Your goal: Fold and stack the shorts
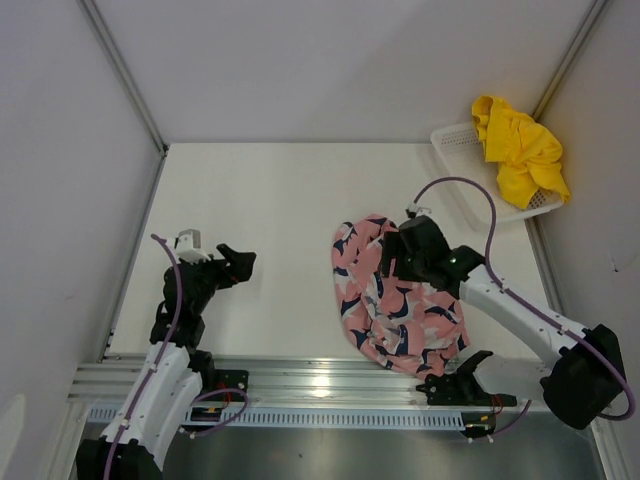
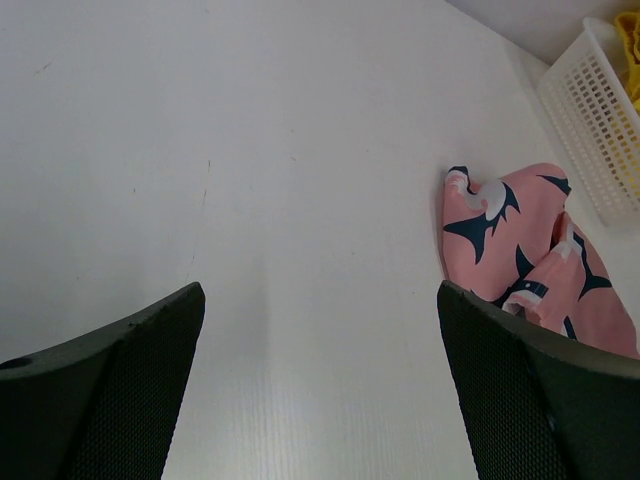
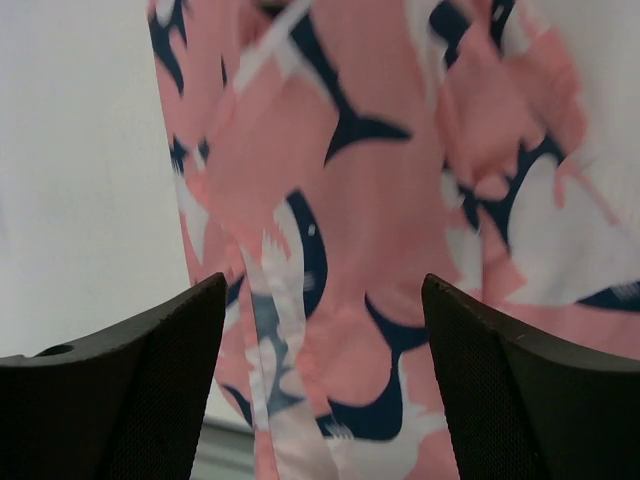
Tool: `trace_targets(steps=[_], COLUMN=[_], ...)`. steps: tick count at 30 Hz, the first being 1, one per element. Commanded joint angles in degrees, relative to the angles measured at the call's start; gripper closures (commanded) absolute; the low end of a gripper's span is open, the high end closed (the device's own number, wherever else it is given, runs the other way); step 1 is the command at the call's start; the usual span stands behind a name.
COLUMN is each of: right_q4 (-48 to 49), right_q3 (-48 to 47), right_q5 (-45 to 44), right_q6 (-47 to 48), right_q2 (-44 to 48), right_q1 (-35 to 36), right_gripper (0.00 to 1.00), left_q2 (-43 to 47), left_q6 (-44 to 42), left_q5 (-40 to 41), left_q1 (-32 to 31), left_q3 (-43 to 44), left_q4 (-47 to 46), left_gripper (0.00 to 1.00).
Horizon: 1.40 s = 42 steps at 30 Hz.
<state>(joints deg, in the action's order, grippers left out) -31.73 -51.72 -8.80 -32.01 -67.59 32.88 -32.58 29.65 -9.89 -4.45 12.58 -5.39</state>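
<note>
The pink shorts [image 1: 395, 300] with navy-and-white print lie crumpled on the white table right of centre, reaching the near edge. My right gripper [image 1: 395, 252] hovers over their upper part, open, and its wrist view shows the printed pink fabric [image 3: 340, 200] below and between the spread fingers with nothing gripped. The yellow shorts [image 1: 518, 150] sit bunched in the white basket at the back right. My left gripper [image 1: 240, 265] stands open over bare table at the left, well clear of the pink shorts [image 2: 520, 245], nothing between its fingers.
A white mesh basket [image 1: 455, 145] stands in the back right corner, also seen in the left wrist view as the basket [image 2: 595, 110]. Grey walls close in the table on the left, back and right. A metal rail [image 1: 320, 385] runs along the near edge.
</note>
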Motion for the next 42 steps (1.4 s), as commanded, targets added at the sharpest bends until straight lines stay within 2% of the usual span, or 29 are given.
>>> trace_targets(steps=[1, 3, 7, 12, 17, 22, 25, 26, 28, 29, 31, 34, 35, 36, 38, 40, 42], right_q4=[-5.4, -9.4, -12.6, -20.2, -28.6, -28.8, -29.7, -28.8, -27.8, -27.0, -24.2, -20.8, -19.2, -18.2, -14.0, -12.5, -13.2], right_q3=[0.5, -0.4, -2.1, -7.0, -10.1, -11.1, -12.0, -12.8, -14.2, -16.5, -19.8, -31.4, -39.6, -43.8, -51.1, -60.0, -65.8], right_q5=[-5.9, -10.6, -10.2, -12.7, -15.3, -13.3, -15.1, -15.0, -18.2, -19.4, -22.0, -20.7, -19.9, -18.4, -10.0, -2.5, -1.1], right_q6=[-3.9, -5.1, -6.0, -8.1, -10.1, -8.9, -8.0, -7.2, -6.0, -5.9, -2.7, 3.2, 7.4, 9.7, 16.3, 18.6, 18.8], right_q2=[2.9, 2.6, 1.2, -2.3, -11.0, -16.2, -21.4, -22.7, -25.2, -25.7, -26.3, -27.6, -28.2, -29.0, -31.8, -34.2, -37.8], right_q1=[6.7, 12.2, 17.7, 28.1, 33.5, 35.4, 35.0, 34.6, 34.1, 32.8, 30.8, 27.7, 27.5, 27.5, 27.1, 24.6, 19.1], right_gripper=[0.18, 0.18, 0.19, 0.19, 0.21, 0.25, 0.36, 0.51, 0.92, 1.0, 1.0, 1.0, 1.0, 1.0, 1.0, 1.0, 1.0], left_q2=[0.6, 0.8, 0.8, 0.5, 0.3, 0.4, 0.4, 0.4, 0.2, 0.2, 0.1, -0.1, 0.0, -0.1, 0.0, 0.1, 0.7], left_q6=[0.9, 0.9, 0.8, 0.7, 0.8, 0.6, 0.6, 0.6, 0.6, 0.6, 0.6, 0.5, 0.4, 0.3, 0.3, 0.2, 0.1], left_q5=[-1.6, -1.6, -1.7, -1.8, -2.1, -2.0, -2.1, -2.2, -2.2, -2.2, -2.2, -1.9, -1.9, -1.8, -1.7, -1.4, -0.7], left_q1=[-0.1, 0.0, -0.2, -0.2, -0.3, -0.3, -0.3, -0.3, -0.4, -0.4, -0.4, -0.4, -0.4, -0.4, -0.4, -0.4, -0.4], left_q3=[1.8, 1.7, 1.8, 1.9, 1.8, 2.0, 1.9, 1.9, 2.0, 2.0, 2.1, 2.1, 2.2, 2.2, 2.1, 2.2, 2.1], left_q4=[-2.7, -2.5, -2.6, -2.6, -2.8, -2.5, -2.5, -2.5, -2.5, -2.5, -2.5, -2.5, -2.5, -2.4, -2.3, -2.0, -1.4], left_gripper=[0.01, 0.01, 0.01, 0.01, 0.01, 0.01, 0.01, 0.01, 0.01, 0.01, 0.01, 0.01, 0.01, 0.01, 0.01, 0.01, 0.01])
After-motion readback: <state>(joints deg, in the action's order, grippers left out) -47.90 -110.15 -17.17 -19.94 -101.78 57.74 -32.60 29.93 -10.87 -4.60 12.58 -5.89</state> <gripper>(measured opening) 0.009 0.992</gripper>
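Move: The pink shorts lie crumpled under the open right hand, their middle about 4 cm back, 3 cm to its right and 8 cm below. The left edge of their near half, the part aimed at, is some 13 cm back, 5 cm left and 8 cm down. The basket stands about 28 cm ahead and 25 cm right, with the yellow shorts at 33 cm ahead and 30 cm right. From the left hand, the pink shorts' middle is some 36 cm right and 4 cm back. Back and slightly left, the open right hand goes about 14 cm over the pink shorts, then sinks onto the left edge of their near half, its left side rolling down some 35 degrees. The fingers shut and pinch the cloth. Keeping hold, the hand sweeps up about 20 cm, left and forward, rolling back and tilting its fingers up. ##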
